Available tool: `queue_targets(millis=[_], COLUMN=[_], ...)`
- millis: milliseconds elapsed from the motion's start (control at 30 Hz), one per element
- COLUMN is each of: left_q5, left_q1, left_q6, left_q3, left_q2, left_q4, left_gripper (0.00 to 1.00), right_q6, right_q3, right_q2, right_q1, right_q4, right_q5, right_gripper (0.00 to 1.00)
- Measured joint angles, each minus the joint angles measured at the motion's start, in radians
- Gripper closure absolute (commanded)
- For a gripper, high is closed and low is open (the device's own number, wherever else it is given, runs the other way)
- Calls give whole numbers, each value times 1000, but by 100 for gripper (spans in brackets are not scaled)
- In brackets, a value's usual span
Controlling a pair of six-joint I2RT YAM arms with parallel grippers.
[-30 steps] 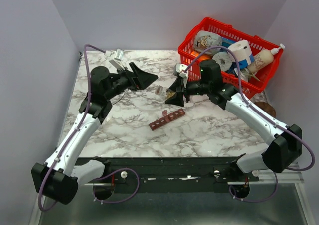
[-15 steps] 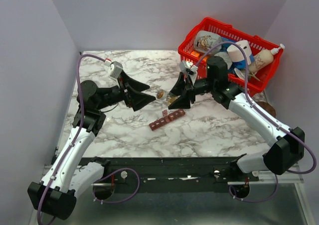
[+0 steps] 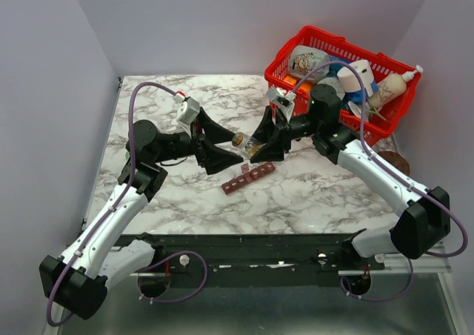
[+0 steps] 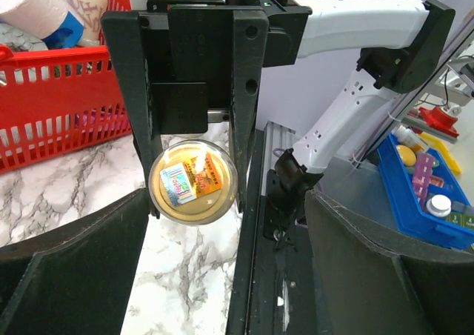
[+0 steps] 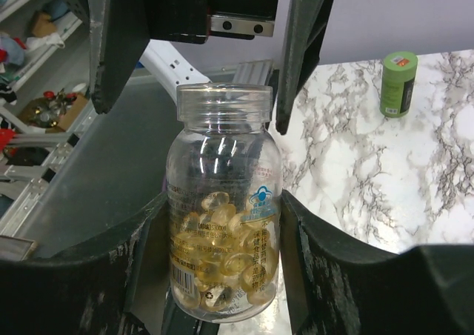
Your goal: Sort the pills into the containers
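Observation:
My right gripper (image 3: 257, 144) (image 5: 222, 268) is shut on a small clear bottle (image 3: 242, 141) (image 5: 224, 216) and holds it sideways above the marble. Yellowish pills (image 5: 229, 257) fill its lower half. Its neck points at my left gripper (image 3: 235, 150) (image 4: 222, 276), which is wide open, close in front of it and holding nothing. In the left wrist view the bottle's round end (image 4: 194, 181) shows between the right fingers (image 4: 244, 105). The containers (image 3: 249, 177), a dark red strip of small compartments, lie on the table just in front of both grippers.
A red mesh basket (image 3: 385, 125) (image 4: 67, 120) full of household items stands at the back right. A green cylindrical piece (image 5: 398, 83) stands on the marble table (image 3: 178, 194). The walls are close on both sides.
My left arm has swung from the back left towards the middle and now faces the bottle. The right gripper, still holding the bottle, has risen and shifted a little.

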Motion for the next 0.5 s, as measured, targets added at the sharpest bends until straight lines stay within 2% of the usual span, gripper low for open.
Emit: queue_targets(millis=[167, 300, 400, 433, 500], left_q5=[-29, -50, -58, -60, -69], left_q1=[-14, -23, -30, -32, -35], left_q6=[15, 24, 25, 29, 21], left_q3=[5, 18, 23, 25, 32], left_q2=[16, 34, 42, 45, 53], left_q4=[1, -3, -3, -3, -7], left_gripper=[16, 26, 44, 67, 81], right_q6=[13, 14, 13, 10, 6], right_q3=[-8, -9, -9, -9, -9], right_q2=[0, 0, 0, 0, 0], right_q1=[0, 0, 0, 0, 0], right_q4=[14, 14, 13, 13, 11], right_q5=[-3, -3, -2, -2, -5], right_gripper=[79, 79, 80, 80, 80])
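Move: The capped end of the pill bottle, which the right hand holds, lies just off the left fingertips, about 2 cm ahead and 3 cm to the right, level in height; from the right hand it is about 4 cm left and 2 cm ahead. The brown pill box is on the table, some 25 cm below the left hand, roughly 3 cm ahead and 6 cm right. The green bottle stands some 30 cm left and 10 cm ahead; the red basket about 30 cm right and 28 cm ahead. The left fingers, wide open at first, shut to about half and pinch the bottle's cap from both sides, the grip effort climbing as they meet it. They get there by easing about 2 cm forward and to the right onto the cap, the wrist hardly turning. The right hand stays put and keeps its hold on the bottle's body. ##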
